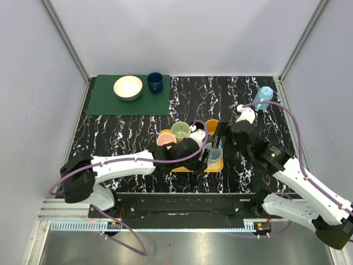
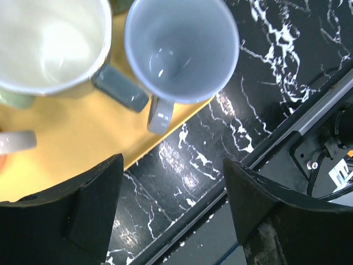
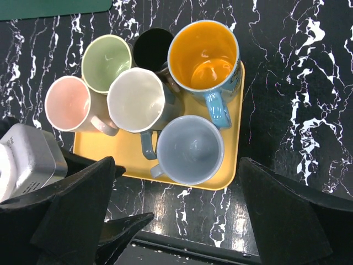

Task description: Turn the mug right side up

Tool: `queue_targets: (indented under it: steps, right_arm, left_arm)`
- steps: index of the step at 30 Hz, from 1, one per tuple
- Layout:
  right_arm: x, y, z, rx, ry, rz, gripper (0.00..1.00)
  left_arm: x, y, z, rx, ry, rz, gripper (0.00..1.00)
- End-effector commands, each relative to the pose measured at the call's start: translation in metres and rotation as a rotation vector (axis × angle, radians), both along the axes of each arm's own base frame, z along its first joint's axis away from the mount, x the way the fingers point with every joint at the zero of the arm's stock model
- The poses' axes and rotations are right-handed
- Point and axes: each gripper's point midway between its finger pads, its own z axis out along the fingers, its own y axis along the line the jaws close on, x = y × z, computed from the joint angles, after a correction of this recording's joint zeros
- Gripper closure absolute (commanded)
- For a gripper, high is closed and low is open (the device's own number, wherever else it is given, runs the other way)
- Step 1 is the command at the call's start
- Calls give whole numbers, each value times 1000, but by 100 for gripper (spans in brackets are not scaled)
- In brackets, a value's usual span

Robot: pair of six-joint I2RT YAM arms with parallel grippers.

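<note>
A pale grey-blue mug (image 2: 182,49) stands mouth up at the front right corner of the yellow tray (image 2: 66,149); it also shows in the right wrist view (image 3: 190,149) and the top view (image 1: 214,154). My left gripper (image 2: 174,187) is open and empty, just in front of this mug, above the tray's near edge. My right gripper (image 3: 176,210) is open and empty, held above the tray (image 3: 231,160). Every mug in the tray is mouth up: cream (image 3: 137,99), orange-lined blue (image 3: 204,55), green (image 3: 106,62), pink (image 3: 67,103), black (image 3: 153,48).
A green mat at the back left holds a white bowl (image 1: 128,88) and a dark blue cup (image 1: 155,82). A light blue mug (image 1: 263,98) stands at the back right. The table's black front rail (image 2: 309,121) runs close in front of the tray.
</note>
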Motion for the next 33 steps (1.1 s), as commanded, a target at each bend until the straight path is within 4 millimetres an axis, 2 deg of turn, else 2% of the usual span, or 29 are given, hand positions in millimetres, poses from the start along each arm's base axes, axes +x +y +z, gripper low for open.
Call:
queue_targets:
  steps: [1,5,10,15,19,25,33]
  right_arm:
    - [2,-7,25,26,-56,-31,0]
    - [2,-8,29,33,-66,-32,0]
    - [-1,-11,40,42,-86,-32,1]
    - [-3,-16,49,47,-104,-39,0]
    - [-3,-17,48,39,-101,-39,0]
    - [-4,-18,45,36,-96,-41,0]
    - [-4,-21,44,22,-96,-51,0]
  left_arm:
    - [17,-18,27,12,-118,-82,24]
    - [20,-25,20,50,-117,-107,25]
    - [24,-28,4,63,-78,-118,32]
    - [28,-28,-2,69,-61,-121,38]
    - [31,-30,-4,60,-54,-126,42]
    - [24,-42,-4,27,-16,-161,48]
    - [10,-50,-1,5,-1,-187,49]
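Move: The grey-blue mug stands about 6 cm ahead of the left hand and 7 cm to its right, its middle some 7 cm below. Its handle reaches back towards that hand, roughly 3 cm ahead, 4 cm right and 5 cm down. The white mug is about 12 cm straight ahead, the orange-lined mug 16 cm ahead and 7 cm right, both 7 cm down. The grey-blue mug lies almost directly below the right hand, some 17 cm down. The left hand eases right and forward with a slight lift, then sinks about 4 cm towards the grey-blue mug's handle and at the end creeps right and a little back, turning some 10 degrees clockwise while its fingers narrow from three-quarters to half open, the handle coming between the tips but not yet pinched. The right hand, still wide open and empty, climbs about 3 cm away from the same mug and shifts slightly right. ##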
